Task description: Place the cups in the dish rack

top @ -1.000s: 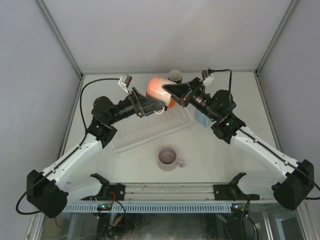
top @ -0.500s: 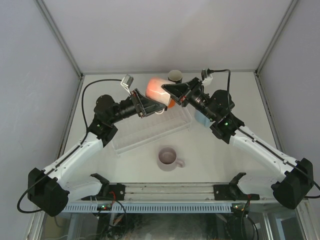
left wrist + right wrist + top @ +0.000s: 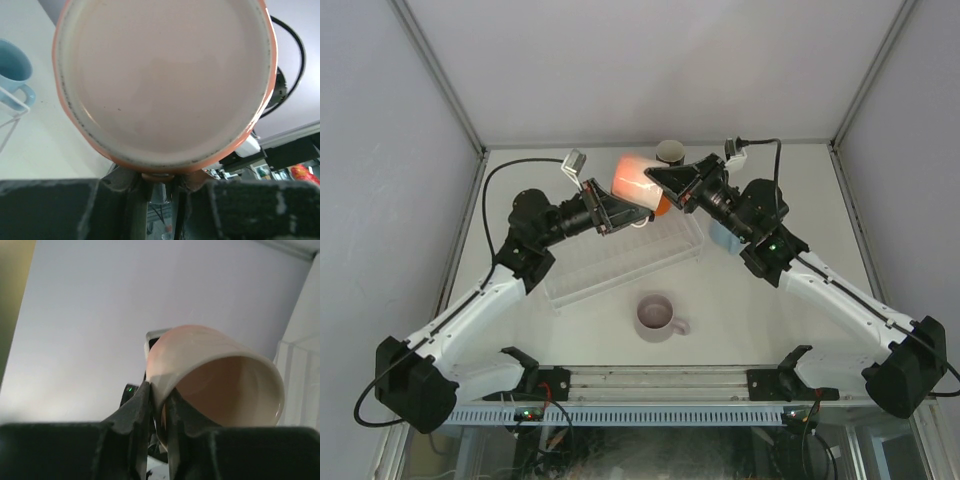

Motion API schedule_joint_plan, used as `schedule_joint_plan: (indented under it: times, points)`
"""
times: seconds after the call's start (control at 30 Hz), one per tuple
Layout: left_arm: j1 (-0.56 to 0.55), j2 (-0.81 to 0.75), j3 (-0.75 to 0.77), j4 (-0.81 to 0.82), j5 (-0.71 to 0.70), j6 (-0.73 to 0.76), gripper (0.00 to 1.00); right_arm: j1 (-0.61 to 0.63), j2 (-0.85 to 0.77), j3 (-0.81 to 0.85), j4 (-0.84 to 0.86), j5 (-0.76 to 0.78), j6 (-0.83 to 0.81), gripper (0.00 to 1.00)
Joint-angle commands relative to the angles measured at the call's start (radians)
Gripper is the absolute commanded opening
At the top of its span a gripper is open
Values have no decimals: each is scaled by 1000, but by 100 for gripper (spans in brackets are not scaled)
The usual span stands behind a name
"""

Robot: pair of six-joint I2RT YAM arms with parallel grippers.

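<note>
A peach-pink cup (image 3: 634, 175) hangs in the air over the far end of the dish rack (image 3: 610, 262). My right gripper (image 3: 656, 180) is shut on its rim wall, one finger inside and one outside (image 3: 159, 395). My left gripper (image 3: 623, 207) comes from the other side; its view is filled by the cup's base (image 3: 165, 75), and its jaws (image 3: 157, 189) stand close on either side of the handle stub. A black cup (image 3: 670, 152) stands behind, a light blue cup (image 3: 723, 238) under my right arm, and a lilac cup (image 3: 656, 317) near the front.
The clear rack lies at a slant mid-table; its wire edge (image 3: 11, 107) and the blue cup (image 3: 12, 70) show in the left wrist view. White walls enclose the table on three sides. A metal rail (image 3: 650, 378) runs along the near edge.
My left gripper's jaws have closed in around the cup's handle. The cup and my right gripper have stayed almost still.
</note>
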Motion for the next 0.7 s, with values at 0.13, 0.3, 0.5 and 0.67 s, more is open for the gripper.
schedule_joint_plan:
  times: [0.13, 0.3, 0.5, 0.67]
  points:
    - [-17, 10, 133, -203, -91, 241, 0, -11, -38, 5, -116, -31, -111, 34]
    - [-16, 41, 186, -326, -145, 329, 0, -53, -91, -43, -179, -15, -136, 43]
    - [-22, 97, 255, -470, -227, 435, 0, -118, -166, -64, -363, 13, -231, 48]
    - [-54, 181, 350, -582, -315, 530, 0, -172, -232, -52, -560, 79, -317, 50]
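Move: Both hands still share the pink cup high over the table, the left on its handle, the right on its rim. From the left hand, the dish rack's middle is about 12 cm ahead, 6 left and 34 below. The orange cup in it is some 24 ahead, 4 right, and the gray cup 6 back, 3 right, both about 32 down. From the right hand, the blue cup lies roughly 11 ahead, 21 right, 38 below. Down about 9 cm and some 4 cm forward, the left hand carries the pink cup towards the rack, keeping its pinch on the handle while its rightward-pointing fingers tip downwards some 25 degrees. The right hand opens its fingers to about half and lets go of the rim, sinking about 8 cm, then backing off roughly 7 cm to the right, towards the blue cup's side, with its fingertips dipping. ##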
